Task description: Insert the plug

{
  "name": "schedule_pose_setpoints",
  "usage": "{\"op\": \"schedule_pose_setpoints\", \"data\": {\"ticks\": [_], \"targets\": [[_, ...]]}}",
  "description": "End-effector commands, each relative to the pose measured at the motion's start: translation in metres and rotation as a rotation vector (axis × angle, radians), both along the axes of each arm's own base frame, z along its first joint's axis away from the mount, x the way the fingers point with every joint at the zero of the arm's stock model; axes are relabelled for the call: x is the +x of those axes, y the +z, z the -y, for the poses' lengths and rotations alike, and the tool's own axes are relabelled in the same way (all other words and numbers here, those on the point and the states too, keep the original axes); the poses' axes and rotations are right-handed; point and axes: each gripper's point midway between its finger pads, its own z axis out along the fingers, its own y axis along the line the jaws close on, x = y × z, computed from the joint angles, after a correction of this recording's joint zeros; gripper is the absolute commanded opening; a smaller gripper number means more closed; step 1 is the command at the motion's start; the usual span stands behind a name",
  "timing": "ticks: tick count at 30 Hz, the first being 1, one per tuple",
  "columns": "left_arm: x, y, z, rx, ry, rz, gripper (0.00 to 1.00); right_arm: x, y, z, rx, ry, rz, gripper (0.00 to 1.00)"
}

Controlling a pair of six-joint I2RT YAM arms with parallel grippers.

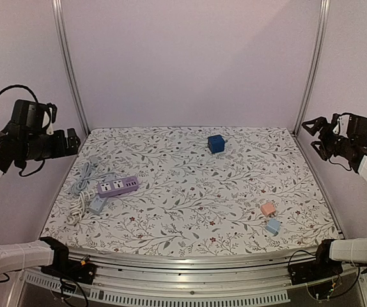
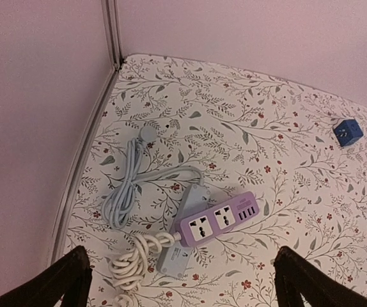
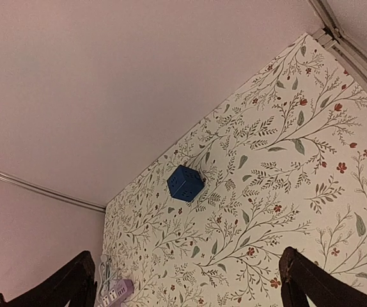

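Observation:
A purple power strip (image 1: 117, 185) (image 2: 218, 217) lies at the table's left, resting across a grey power strip (image 1: 98, 203) (image 2: 178, 252), with its sockets facing up. A small pink plug (image 1: 268, 208) and a light blue plug (image 1: 273, 226) lie at the front right. A dark blue socket cube (image 1: 216, 143) (image 2: 347, 132) (image 3: 185, 183) sits near the back. My left gripper (image 1: 68, 142) (image 2: 181, 252) hangs open, high above the strips. My right gripper (image 1: 314, 134) (image 3: 187, 254) is open at the right edge, high up. Neither holds anything.
A coiled white cord (image 2: 132, 259) and a looped grey cord (image 2: 124, 192) lie left of the strips, near the left frame post (image 1: 68, 67). The floral table cover (image 1: 190, 211) ends at a metal rail along the front (image 1: 190, 262). Plain walls enclose the back and sides.

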Motion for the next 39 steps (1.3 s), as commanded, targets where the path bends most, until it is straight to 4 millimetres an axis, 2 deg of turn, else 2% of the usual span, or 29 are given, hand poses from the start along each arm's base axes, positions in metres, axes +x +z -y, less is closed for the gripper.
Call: {"op": "schedule_pose_setpoints", "data": {"ticks": [1,6,11,13,16,21,25,28,33,39], "targets": [[0.022,0.0,0.012,0.051,-0.079,-0.039,1.0,-0.007,-0.018,-0.009,0.017,0.036,-0.057,0.99],[0.054,-0.011,0.015,0.194,-0.124,-0.074,1.0,-0.019,-0.037,-0.013,-0.035,0.059,-0.097,0.99],[0.075,-0.007,0.035,0.267,-0.266,-0.036,1.0,-0.024,-0.047,-0.01,-0.06,0.048,-0.138,0.99],[0.079,-0.013,0.041,0.322,-0.318,-0.056,1.0,-0.024,-0.052,-0.011,-0.072,0.063,-0.154,0.99],[0.083,-0.032,0.043,0.405,-0.36,-0.119,0.99,-0.022,-0.057,-0.01,-0.09,0.074,-0.181,0.99],[0.082,-0.07,0.049,0.469,-0.462,-0.203,0.99,-0.023,-0.066,-0.013,-0.102,0.115,-0.205,0.99],[0.069,-0.099,0.074,0.429,-0.648,-0.27,0.99,-0.027,-0.067,-0.024,-0.066,0.175,-0.2,0.99],[0.059,-0.124,0.084,0.448,-0.749,-0.345,1.0,-0.032,-0.063,-0.029,-0.057,0.192,-0.18,0.99],[0.056,-0.151,0.092,0.481,-0.827,-0.415,0.99,-0.042,-0.061,-0.032,-0.062,0.204,-0.174,0.99],[0.062,-0.182,0.089,0.539,-0.862,-0.501,1.0,-0.052,-0.057,-0.035,-0.07,0.213,-0.167,0.99]]}}
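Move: The purple power strip lies about 8 cm ahead of the left hand, 8 cm right and 29 below, the grey strip under it 6 cm farther left and 3 cm nearer. From that hand the grey cable is some 14 cm ahead, 8 left; the white cable 3 back, 6 left. The orange block is about 14 cm back, 14 left and 26 below the right hand, the light-blue block 7 cm nearer the base. Left hand, open, arcs forward-right then drops 16 cm towards the purple strip, turning clockwise; right eases down and back. ##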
